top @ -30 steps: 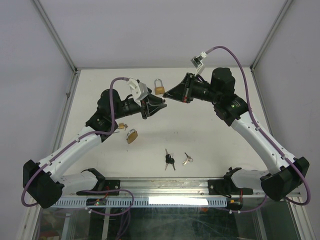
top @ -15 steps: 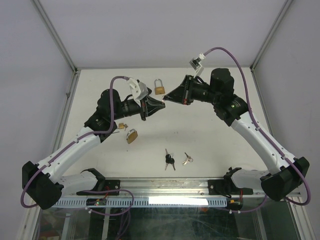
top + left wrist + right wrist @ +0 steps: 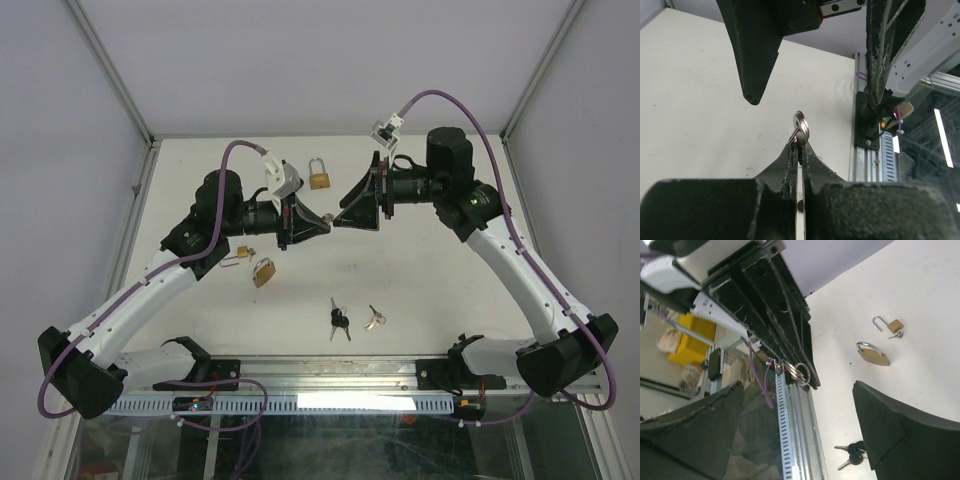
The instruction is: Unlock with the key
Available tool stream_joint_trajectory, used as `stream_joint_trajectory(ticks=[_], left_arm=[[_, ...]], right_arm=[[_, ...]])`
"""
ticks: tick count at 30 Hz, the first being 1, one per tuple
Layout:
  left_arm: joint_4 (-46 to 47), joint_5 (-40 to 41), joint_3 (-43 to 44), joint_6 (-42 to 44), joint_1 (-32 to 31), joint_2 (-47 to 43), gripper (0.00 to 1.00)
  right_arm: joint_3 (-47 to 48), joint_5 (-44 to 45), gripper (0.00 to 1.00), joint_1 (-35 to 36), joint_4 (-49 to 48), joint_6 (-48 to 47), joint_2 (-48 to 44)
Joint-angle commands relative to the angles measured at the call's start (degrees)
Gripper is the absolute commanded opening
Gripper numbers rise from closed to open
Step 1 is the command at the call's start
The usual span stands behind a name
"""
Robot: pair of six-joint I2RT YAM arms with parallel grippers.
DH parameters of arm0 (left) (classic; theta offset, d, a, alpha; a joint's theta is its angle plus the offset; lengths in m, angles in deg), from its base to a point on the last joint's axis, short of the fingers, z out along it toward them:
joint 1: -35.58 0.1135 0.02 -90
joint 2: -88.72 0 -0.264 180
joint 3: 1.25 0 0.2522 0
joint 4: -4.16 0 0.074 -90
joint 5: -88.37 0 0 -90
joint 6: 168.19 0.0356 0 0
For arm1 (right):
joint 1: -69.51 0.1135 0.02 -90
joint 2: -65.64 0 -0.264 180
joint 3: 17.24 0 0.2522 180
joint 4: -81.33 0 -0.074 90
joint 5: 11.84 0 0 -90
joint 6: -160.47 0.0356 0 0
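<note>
My left gripper (image 3: 320,221) is shut on a silver key (image 3: 799,200), held above the table. The key ring (image 3: 801,128) pokes out past the fingertips and also shows in the right wrist view as a key ring (image 3: 801,373). My right gripper (image 3: 345,214) faces it, open, one finger to each side of the ring and touching nothing. Its fingers (image 3: 753,55) hang just beyond the ring. On the table, a brass padlock (image 3: 319,176) lies behind the grippers. A second padlock (image 3: 264,271) lies below the left arm, and a third padlock (image 3: 237,256) with an open shackle lies beside it.
Black-headed keys (image 3: 340,320) and a silver key (image 3: 375,320) lie near the table's front edge. The aluminium rail (image 3: 330,400) runs along the front. Frame posts stand at the back corners.
The left gripper closed on the key. The right gripper, shut a moment ago at the key, has opened and let go; both wrists have rotated slightly.
</note>
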Motion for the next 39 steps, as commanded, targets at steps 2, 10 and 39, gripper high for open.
stream_joint_trajectory(ticks=[2, 10, 39], left_arm=[[-11.43, -5.03, 6.57, 6.76, -0.62, 0.48, 0.0], [-15.83, -5.45, 9.02, 8.02, -0.57, 1.0, 0.0], [-14.75, -5.19, 9.8, 6.57, -0.58, 1.62, 0.0]], right_arm=[[1.52, -11.98, 0.85, 0.02, -1.42, -10.58, -0.26], [0.81, -11.97, 0.57, 4.06, -7.53, -8.35, 0.96], [1.65, -5.95, 0.19, 8.59, 1.45, -13.32, 1.32]])
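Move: The key's metal ring sticks out of the left hand's shut fingertips, about 1 cm to that hand's right and level with it. From the wide-open right hand, the key lies about 2 cm left and 1 cm back, at nearly the same height. Down on the table, some 36 cm below the right hand, a dark key bunch lies about 5 cm back and 1 cm right, and a standing brass padlock about 10 cm ahead and 19 cm left. The key, still pinched by the left fingers, is carried back about 3 cm, while the right hand comes in to take its ring. The right hand sweeps back some 4 cm, turning about 15 degrees counter-clockwise, then slides left about 3 cm towards the left fingertips and sinks slightly. Its fingers narrow from wide open to roughly a quarter open around the ring, not yet shut. ##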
